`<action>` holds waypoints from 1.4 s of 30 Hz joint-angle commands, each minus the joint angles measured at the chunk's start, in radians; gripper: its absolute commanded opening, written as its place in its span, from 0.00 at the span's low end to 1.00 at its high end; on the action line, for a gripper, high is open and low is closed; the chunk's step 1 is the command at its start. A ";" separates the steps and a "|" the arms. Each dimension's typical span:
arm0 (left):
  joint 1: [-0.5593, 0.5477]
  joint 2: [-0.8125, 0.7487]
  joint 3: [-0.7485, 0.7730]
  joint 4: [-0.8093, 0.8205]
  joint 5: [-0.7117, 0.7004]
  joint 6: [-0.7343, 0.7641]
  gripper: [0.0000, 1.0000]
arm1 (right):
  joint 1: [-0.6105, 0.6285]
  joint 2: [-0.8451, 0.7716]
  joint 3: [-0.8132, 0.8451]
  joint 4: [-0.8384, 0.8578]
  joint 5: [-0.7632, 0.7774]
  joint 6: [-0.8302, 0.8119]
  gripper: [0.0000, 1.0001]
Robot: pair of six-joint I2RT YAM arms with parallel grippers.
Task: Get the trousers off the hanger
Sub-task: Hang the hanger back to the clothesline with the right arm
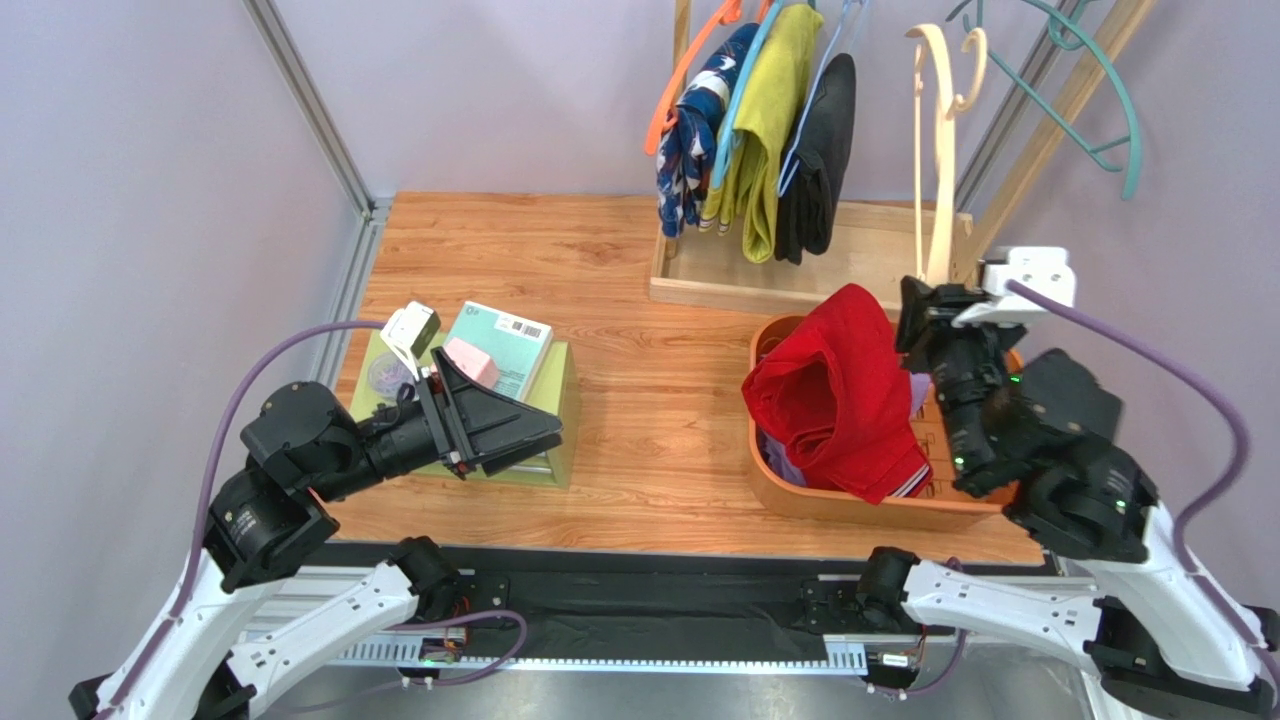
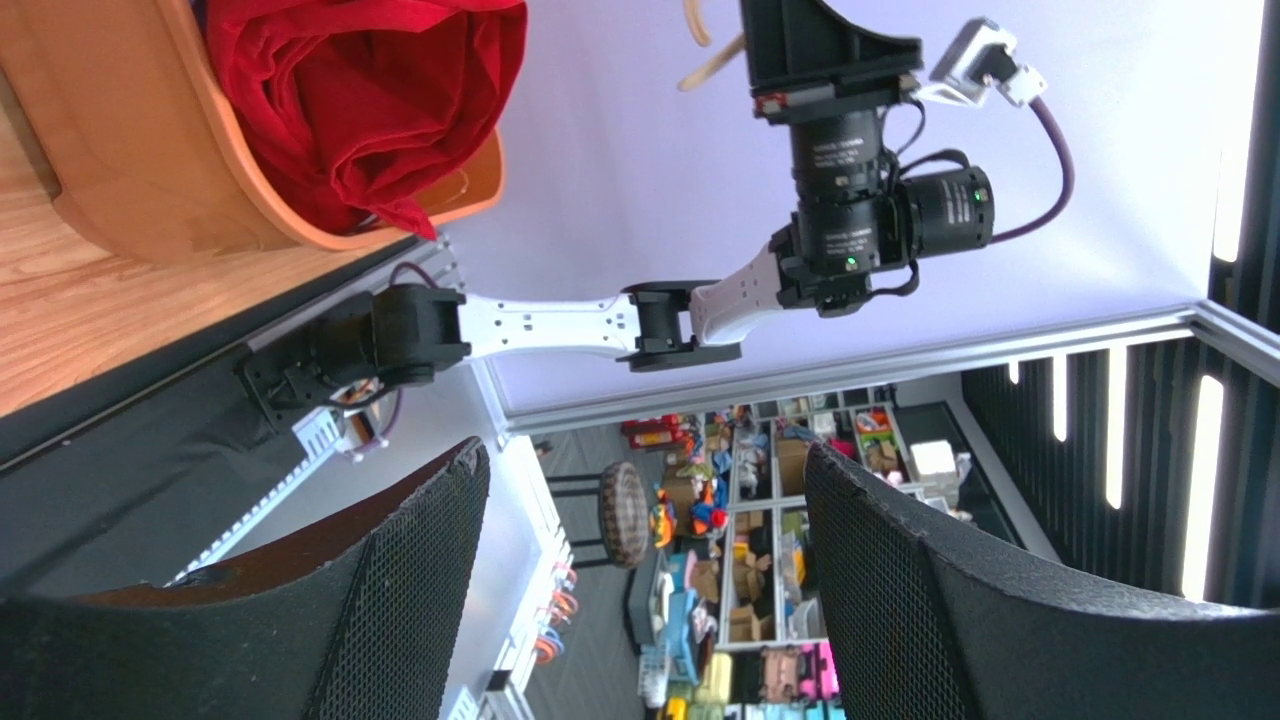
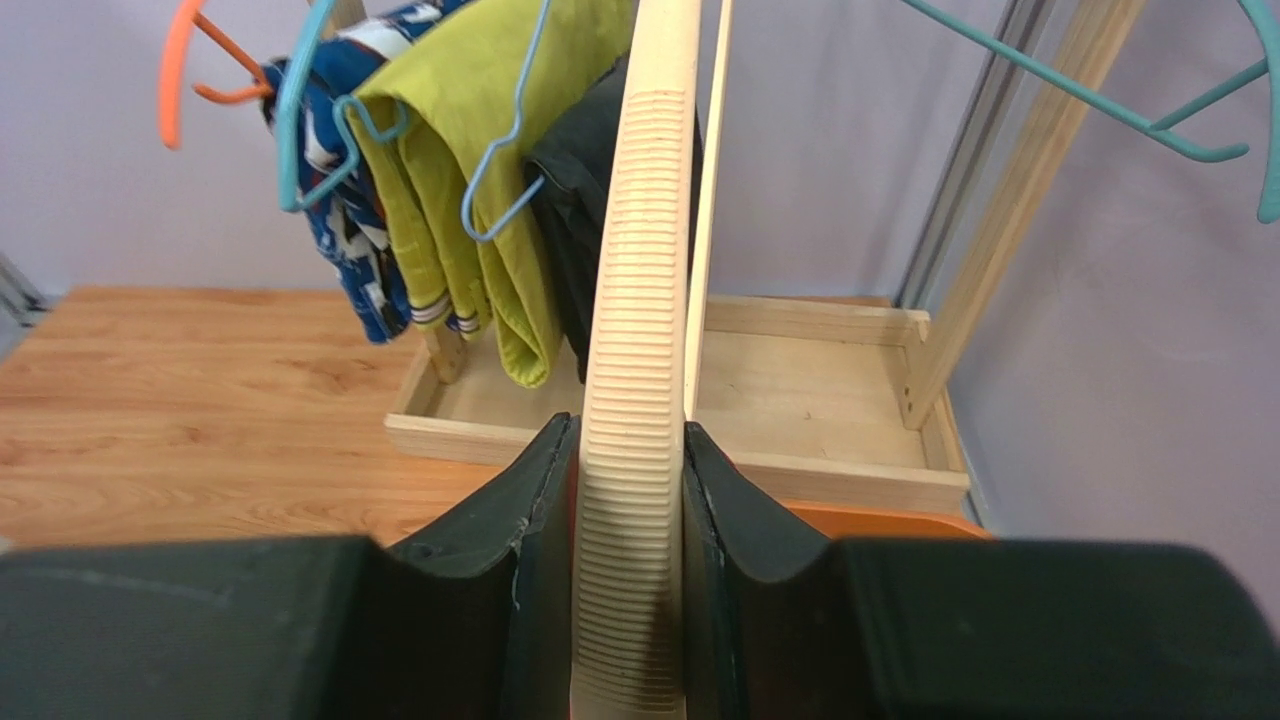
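Red trousers point(image 1: 837, 387) point(image 2: 361, 90) lie heaped in the orange basket point(image 1: 842, 503) point(image 2: 135, 165), with a bit of lilac cloth point(image 1: 918, 395) beside them. My right gripper point(image 1: 924, 308) point(image 3: 631, 495) is shut on a bare cream hanger point(image 1: 941, 143) point(image 3: 639, 300), held upright above the basket's far right corner. Navy patterned trousers point(image 1: 694, 143) point(image 3: 338, 225), yellow-green trousers point(image 1: 769, 128) point(image 3: 466, 180) and black trousers point(image 1: 819, 158) point(image 3: 579, 210) hang on hangers at the rack. My left gripper point(image 1: 526, 428) point(image 2: 646, 458) is open and holds nothing, high at the left.
A green box point(image 1: 553, 405) with a teal book point(image 1: 504, 342) and a pink block point(image 1: 470, 360) lies under the left gripper. The rack's wooden base tray point(image 1: 872, 255) point(image 3: 812, 405) stands behind the basket. A bare teal hanger point(image 1: 1104, 90) point(image 3: 1082, 90) hangs at the far right.
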 commanded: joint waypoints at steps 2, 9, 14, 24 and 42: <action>0.002 -0.015 0.014 0.044 0.026 -0.009 0.81 | -0.175 0.078 -0.009 0.005 -0.133 0.086 0.00; 0.002 -0.059 0.012 0.007 -0.001 -0.010 0.81 | -0.539 0.273 0.131 -0.033 -0.538 0.185 0.00; 0.002 -0.098 0.009 -0.021 -0.029 -0.010 0.81 | -0.775 0.419 0.379 -0.137 -0.826 0.259 0.00; 0.002 -0.135 -0.002 -0.045 -0.061 -0.009 0.81 | -0.998 0.586 0.609 -0.236 -1.135 0.331 0.00; 0.002 -0.089 0.023 -0.032 -0.009 -0.006 0.81 | -1.313 0.767 0.769 -0.249 -1.453 0.502 0.00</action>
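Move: My right hand already holds the emptied wooden hanger. The free stretch of clothesline I take it to is roughly 30 cm ahead, 6 cm to the right and 20 cm up. The black trousers hang about 26 cm ahead and 6 cm left, roughly level with this hand; the teal hanger is some 25 cm ahead, 22 cm right and 5 cm up. From my left hand that stretch lies about 45 cm ahead, 47 cm right and 23 cm up. Keeping the hanger pinched near its end, I carry it forward about 19 cm towards the gap between the black trousers and the teal hanger, dipping a little, then climbing again and drifting right some 6 cm late on. My right wrist rolls its left side up about 25 degrees and tips nose-down. Empty and open, my left hand eases back and left, about 3 cm. ##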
